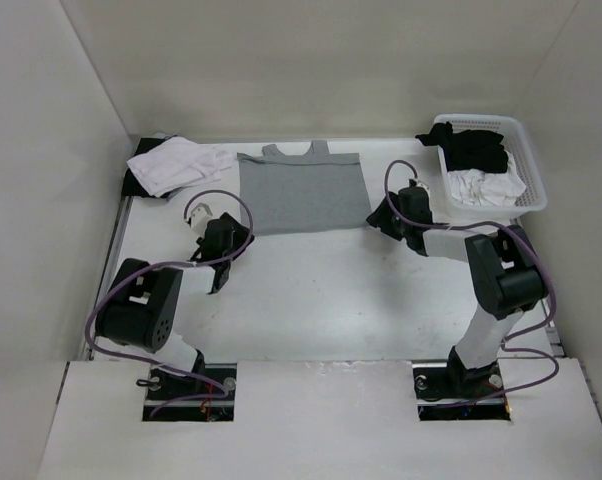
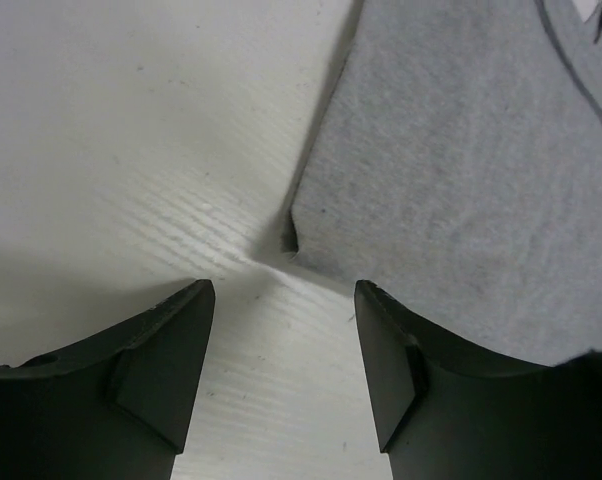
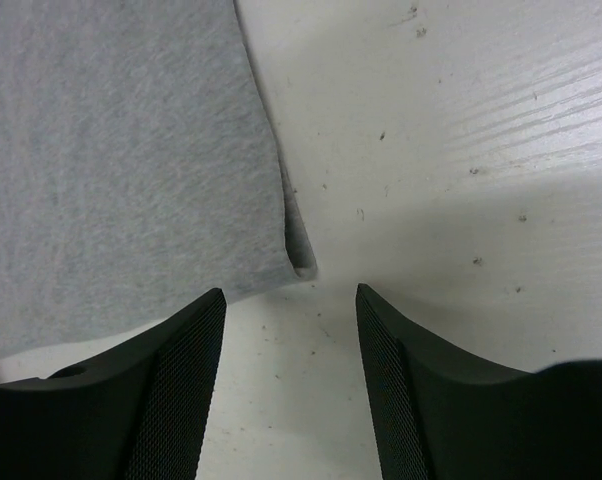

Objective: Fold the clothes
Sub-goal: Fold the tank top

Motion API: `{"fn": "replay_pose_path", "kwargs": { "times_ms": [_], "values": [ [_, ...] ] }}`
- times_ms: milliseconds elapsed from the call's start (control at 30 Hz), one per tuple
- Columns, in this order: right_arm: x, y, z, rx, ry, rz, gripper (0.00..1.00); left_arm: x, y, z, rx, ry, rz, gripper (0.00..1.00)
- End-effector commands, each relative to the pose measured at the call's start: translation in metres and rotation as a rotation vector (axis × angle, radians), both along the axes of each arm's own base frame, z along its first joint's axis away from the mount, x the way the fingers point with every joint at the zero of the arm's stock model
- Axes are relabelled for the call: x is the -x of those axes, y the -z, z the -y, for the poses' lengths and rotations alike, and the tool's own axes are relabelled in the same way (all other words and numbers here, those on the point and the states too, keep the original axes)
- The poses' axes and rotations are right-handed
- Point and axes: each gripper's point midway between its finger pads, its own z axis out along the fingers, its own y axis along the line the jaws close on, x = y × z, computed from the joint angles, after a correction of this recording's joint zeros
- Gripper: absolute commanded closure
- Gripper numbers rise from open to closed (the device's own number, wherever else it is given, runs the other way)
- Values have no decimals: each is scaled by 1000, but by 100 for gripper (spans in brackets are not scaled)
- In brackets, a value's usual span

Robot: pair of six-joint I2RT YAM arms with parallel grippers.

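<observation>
The clothes, a grey tank top (image 1: 301,190), lie flat at the far middle of the table with the straps toward the back wall. My left gripper (image 1: 243,240) stands open just short of its near-left corner. In the left wrist view that corner of the clothes (image 2: 461,170) lies just ahead of the gripper (image 2: 284,290), with bare table between the jaws. My right gripper (image 1: 379,218) is open at the near-right corner. In the right wrist view the clothes (image 3: 121,170) end in a slightly doubled corner just beyond the gripper (image 3: 291,295), which holds nothing.
A crumpled white garment (image 1: 176,163) lies at the back left, close to the tank top's left edge. A white basket (image 1: 534,190) at the back right holds black and white garments. White walls close in the table on three sides.
</observation>
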Motion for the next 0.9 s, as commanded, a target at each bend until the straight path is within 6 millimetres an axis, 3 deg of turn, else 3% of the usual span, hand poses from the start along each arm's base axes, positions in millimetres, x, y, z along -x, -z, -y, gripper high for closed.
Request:
{"fn": "replay_pose_path", "kwargs": {
  "times_ms": [0, 133, 433, 600, 867],
  "values": [
    [-19, -24, -8, -57, 7, 87, 41, -16, -9, 12, 102, 14, 56, 43],
    [-19, -22, -8, -80, 37, 67, 48, -19, 2, 15, 143, 19, 34, 52],
    [-20, -2, -10, -104, 77, -2, 58, -24, 3, 15, 149, 6, 37, 80],
    [-27, 0, -8, -114, 112, 9, 60, -28, 3, 15, 149, 3, 41, 87],
    [-27, -7, -6, -129, 127, 32, 91, -34, -9, 12, 152, -9, 85, 96]
  ]
}}
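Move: The tank top's near left corner lies just beyond the left fingertips, about 2 cm ahead, 1 cm right and 1 cm down; its near right corner is some 2 cm ahead of the right hand and 1 cm below. The folded-over far hem ends about 25 cm ahead and 3 cm left of the left hand. The white cloth is roughly 21 cm ahead and 17 cm left of that hand; the basket is 19 cm ahead and 29 cm right of the right hand. Pinch both near corners at the fold of the tank top at once. Ease the left gripper about 2 cm forward, a little right and down, rolling its left side down slightly, and slide the right one about 1.5 cm forward and 1 cm down with a slight clockwise turn; close both from half open to nearly shut on the cloth, the right finishing last. ##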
